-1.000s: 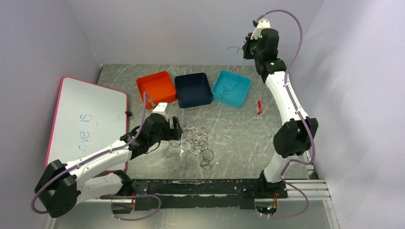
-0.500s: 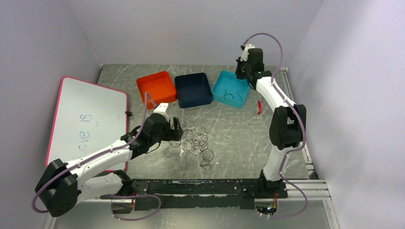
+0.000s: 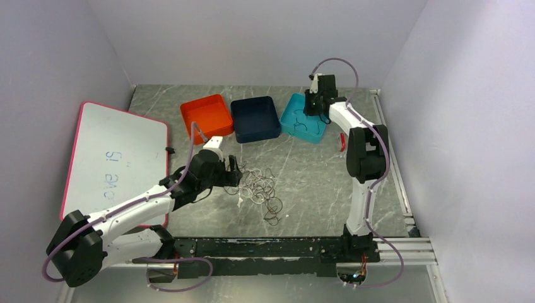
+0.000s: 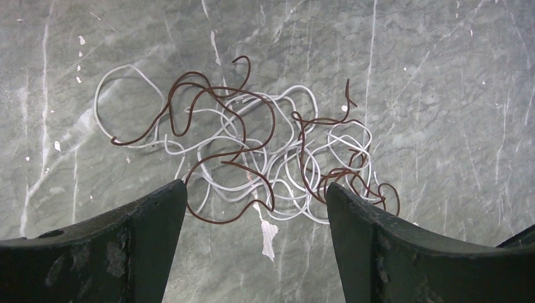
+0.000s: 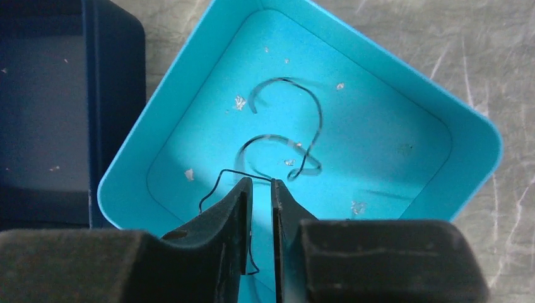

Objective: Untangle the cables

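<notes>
A tangle of white and brownish-red cables [image 3: 257, 187] lies mid-table, with a dark loop [image 3: 274, 204] at its near end. My left gripper [image 3: 235, 172] hovers just left of it, open. In the left wrist view the cables [image 4: 252, 148] lie just beyond the left gripper [image 4: 255, 189], and nothing is between its fingers. My right gripper [image 3: 310, 106] hangs low over the turquoise tray [image 3: 315, 131]. In the right wrist view the jaws of the right gripper [image 5: 262, 182] stand a narrow slit apart. A thin black cable [image 5: 320, 120] curls on the tray floor [image 5: 404, 145] and runs across the fingertips.
An orange tray [image 3: 206, 113] and a navy tray [image 3: 255, 118] stand left of the turquoise one. A pink-rimmed whiteboard [image 3: 113, 158] lies at the left. A small red object [image 3: 342, 141] rests right of the trays. Walls close in the back and both sides.
The right arm came down from high at the back to the turquoise tray, bringing the black cable with it, and its jaws parted slightly. The left arm stayed put.
</notes>
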Available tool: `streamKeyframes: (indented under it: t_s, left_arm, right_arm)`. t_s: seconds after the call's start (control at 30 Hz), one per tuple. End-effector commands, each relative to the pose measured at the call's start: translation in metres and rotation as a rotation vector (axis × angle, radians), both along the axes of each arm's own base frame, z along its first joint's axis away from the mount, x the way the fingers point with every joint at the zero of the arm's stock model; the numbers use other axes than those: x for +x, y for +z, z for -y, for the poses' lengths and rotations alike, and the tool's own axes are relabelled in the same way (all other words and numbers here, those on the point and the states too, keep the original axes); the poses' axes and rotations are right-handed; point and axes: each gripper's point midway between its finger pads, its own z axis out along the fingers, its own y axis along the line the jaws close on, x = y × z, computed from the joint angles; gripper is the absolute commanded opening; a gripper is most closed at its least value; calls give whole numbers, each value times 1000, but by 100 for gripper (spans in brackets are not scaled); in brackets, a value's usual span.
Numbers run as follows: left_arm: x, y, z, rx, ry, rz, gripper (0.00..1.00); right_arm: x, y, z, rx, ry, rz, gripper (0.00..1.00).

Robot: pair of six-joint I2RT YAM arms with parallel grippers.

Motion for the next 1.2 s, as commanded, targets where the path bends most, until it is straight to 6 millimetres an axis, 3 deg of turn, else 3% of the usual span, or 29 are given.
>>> streamKeyframes:
  t_s: [0.0,0.2,0.37,0.47,0.57,0.7,0.77,0.97,1.03,1.17]
  left_arm:
    - [0,1,1,0,-17,0,85]
    - [-2,-2,0,-2,-17,-1,86]
    - [-2,-4,3,-6,-24,-9,85]
    - [-1,-3,5,-14,-29,-5,85]
    - [-1,-5,6,-15,-33,-9,85]
    - [-2,-7,6,-19,-35,-13,84]
    - [-3,-7,6,-22,-35,-14,84]
    - [-4,-8,4,-24,-26,-12,84]
    - [-4,-8,4,-24,-30,-13,84]
    - [-4,-9,7,-26,-40,-17,84]
  right_arm:
    - [8,11,3,25,-23,21,25]
    - [12,32,2,36,-33,61,38]
    - [15,71,-1,63,-24,123,45]
    - [15,84,-5,79,-4,131,48]
    - [7,107,-18,127,69,150,49]
    - [-10,113,-48,235,237,125,49]
    - [-12,114,-50,254,240,120,49]
    - [-2,116,-9,118,11,148,49]
    - [-3,119,12,62,-97,162,49]
    - [-10,106,54,-59,-275,126,49]
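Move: The teal tray's middle lies about 3 cm ahead of the right hand and 6 cm below, with no real sideways offset. The navy tray sits level with the teal one, some 15 cm to the right hand's left. The red tool lies about 10 cm right and 5 cm back from that hand. From the left hand, the teal tray is some 27 cm ahead and 20 cm right; the cable tangle is about 5 cm right and 10 cm below. Let the right gripper, already parting over the teal tray, open on to about half and let go of the brown cable, dipping barely 1 cm first. Then lift it some 10 cm off the tray; near the top swing it about 4 cm left and back right, rolling the wrist around 10 degrees and mostly back. Ease the wide-open left gripper down 1.5 cm towards the tangle. ##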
